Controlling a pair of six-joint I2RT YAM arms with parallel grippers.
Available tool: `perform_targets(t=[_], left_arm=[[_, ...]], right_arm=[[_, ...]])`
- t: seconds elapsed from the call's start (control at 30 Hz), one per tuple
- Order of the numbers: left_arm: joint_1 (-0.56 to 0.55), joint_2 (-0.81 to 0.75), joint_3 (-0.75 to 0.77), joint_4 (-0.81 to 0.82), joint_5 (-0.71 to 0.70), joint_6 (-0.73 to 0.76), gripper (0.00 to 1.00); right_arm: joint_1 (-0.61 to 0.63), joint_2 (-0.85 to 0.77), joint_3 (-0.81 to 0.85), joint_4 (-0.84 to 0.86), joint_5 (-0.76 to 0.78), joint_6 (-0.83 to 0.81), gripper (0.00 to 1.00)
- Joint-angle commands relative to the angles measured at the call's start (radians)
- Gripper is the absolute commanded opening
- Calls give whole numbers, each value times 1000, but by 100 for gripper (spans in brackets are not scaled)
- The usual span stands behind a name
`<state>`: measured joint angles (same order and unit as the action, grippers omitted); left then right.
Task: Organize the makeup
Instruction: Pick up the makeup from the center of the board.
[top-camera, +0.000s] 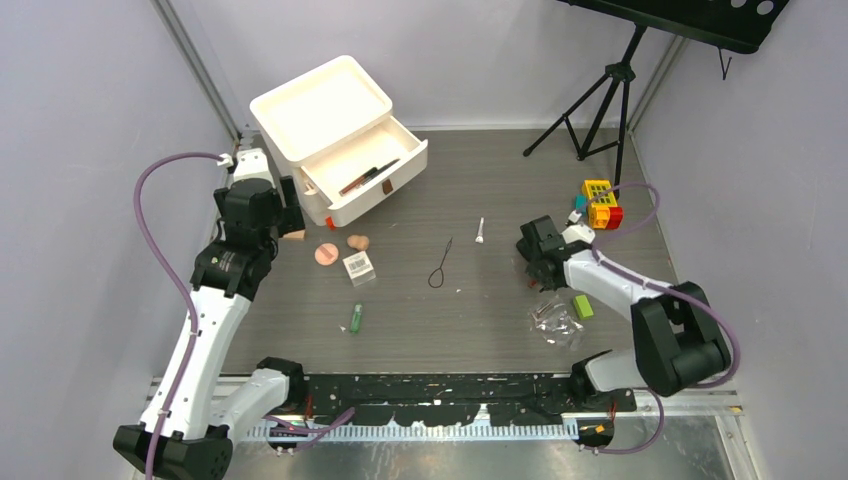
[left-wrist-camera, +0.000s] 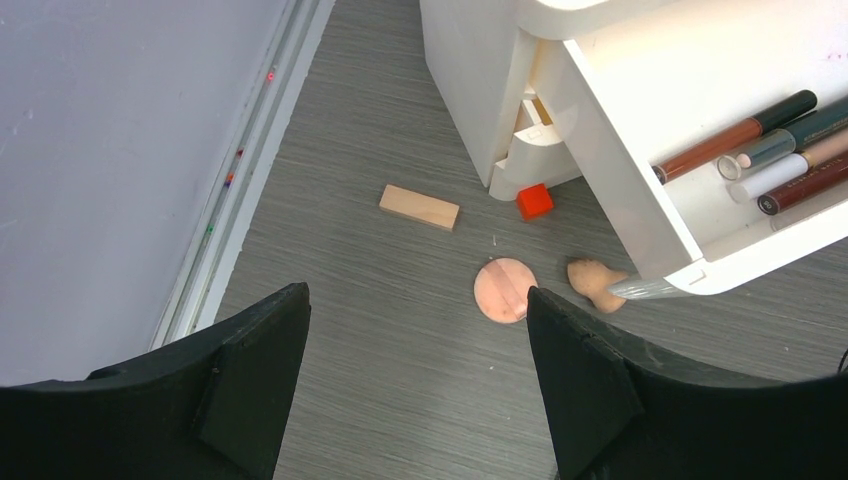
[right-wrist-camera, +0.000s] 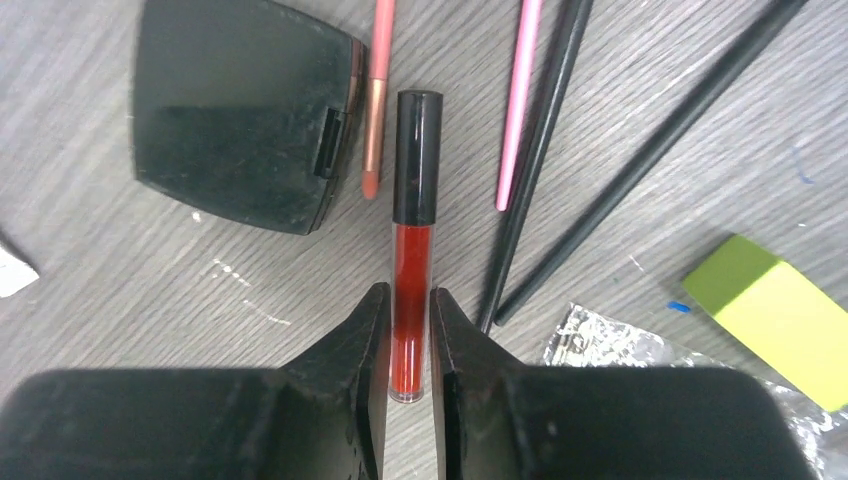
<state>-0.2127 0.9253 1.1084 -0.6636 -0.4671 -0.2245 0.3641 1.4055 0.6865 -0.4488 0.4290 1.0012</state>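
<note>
My right gripper (right-wrist-camera: 408, 290) (top-camera: 528, 262) is shut on the lower end of a red lip-gloss tube (right-wrist-camera: 411, 240) with a black cap, which lies flat on the table. A black compact (right-wrist-camera: 240, 110), a thin peach pencil (right-wrist-camera: 374, 100), a pink brush handle (right-wrist-camera: 518, 100) and black sticks (right-wrist-camera: 650, 150) lie around it. My left gripper (left-wrist-camera: 415, 290) (top-camera: 290, 215) hangs open over bare table near the pink round puff (left-wrist-camera: 503, 290) and a peach sponge (left-wrist-camera: 595, 280). Pencils (left-wrist-camera: 740, 135) lie in the open drawer (top-camera: 365, 180). A clear barcoded box (top-camera: 359, 266), a green tube (top-camera: 356, 318) and a white tube (top-camera: 480, 231) lie mid-table.
A wooden block (left-wrist-camera: 420, 207) and a small red cube (left-wrist-camera: 534, 201) sit by the white organizer (top-camera: 320, 105). Toy blocks (top-camera: 600, 203), a green block (top-camera: 582, 307), crumpled wrap (top-camera: 556, 322) and a black wire loop (top-camera: 440, 268) are on the table. A tripod (top-camera: 600, 100) stands at the back right.
</note>
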Motion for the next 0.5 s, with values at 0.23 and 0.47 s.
perform_targets(t=[0.23, 0.47], left_arm=[[7, -2, 3, 23, 3, -1, 81], [7, -1, 2, 24, 7, -4, 81]], right_arm=[[1, -286, 198, -66, 109, -32, 6], [173, -91, 530, 18, 47, -75, 1]])
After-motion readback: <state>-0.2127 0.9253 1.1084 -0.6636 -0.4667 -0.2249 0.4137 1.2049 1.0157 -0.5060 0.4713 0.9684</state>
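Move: The right hand already pinches the red lip gloss at table level. The open drawer it is bound for lies about 23 cm ahead, 40 cm to its left and 12 cm higher. The black compact is some 9 cm ahead and 2 cm left of this hand, the white tube 13 cm ahead and 15 cm left. From the idle left hand, the drawer is about 20 cm ahead, 25 cm right and 15 cm lower. Upward and quickly, the right hand lifts the lip gloss some 18 cm, swinging forward about 7 cm as it climbs and drifting left towards the open drawer near the end. The wrist tips the fingers up by about 25 degrees, and their pinch on the tube stays as it was. ##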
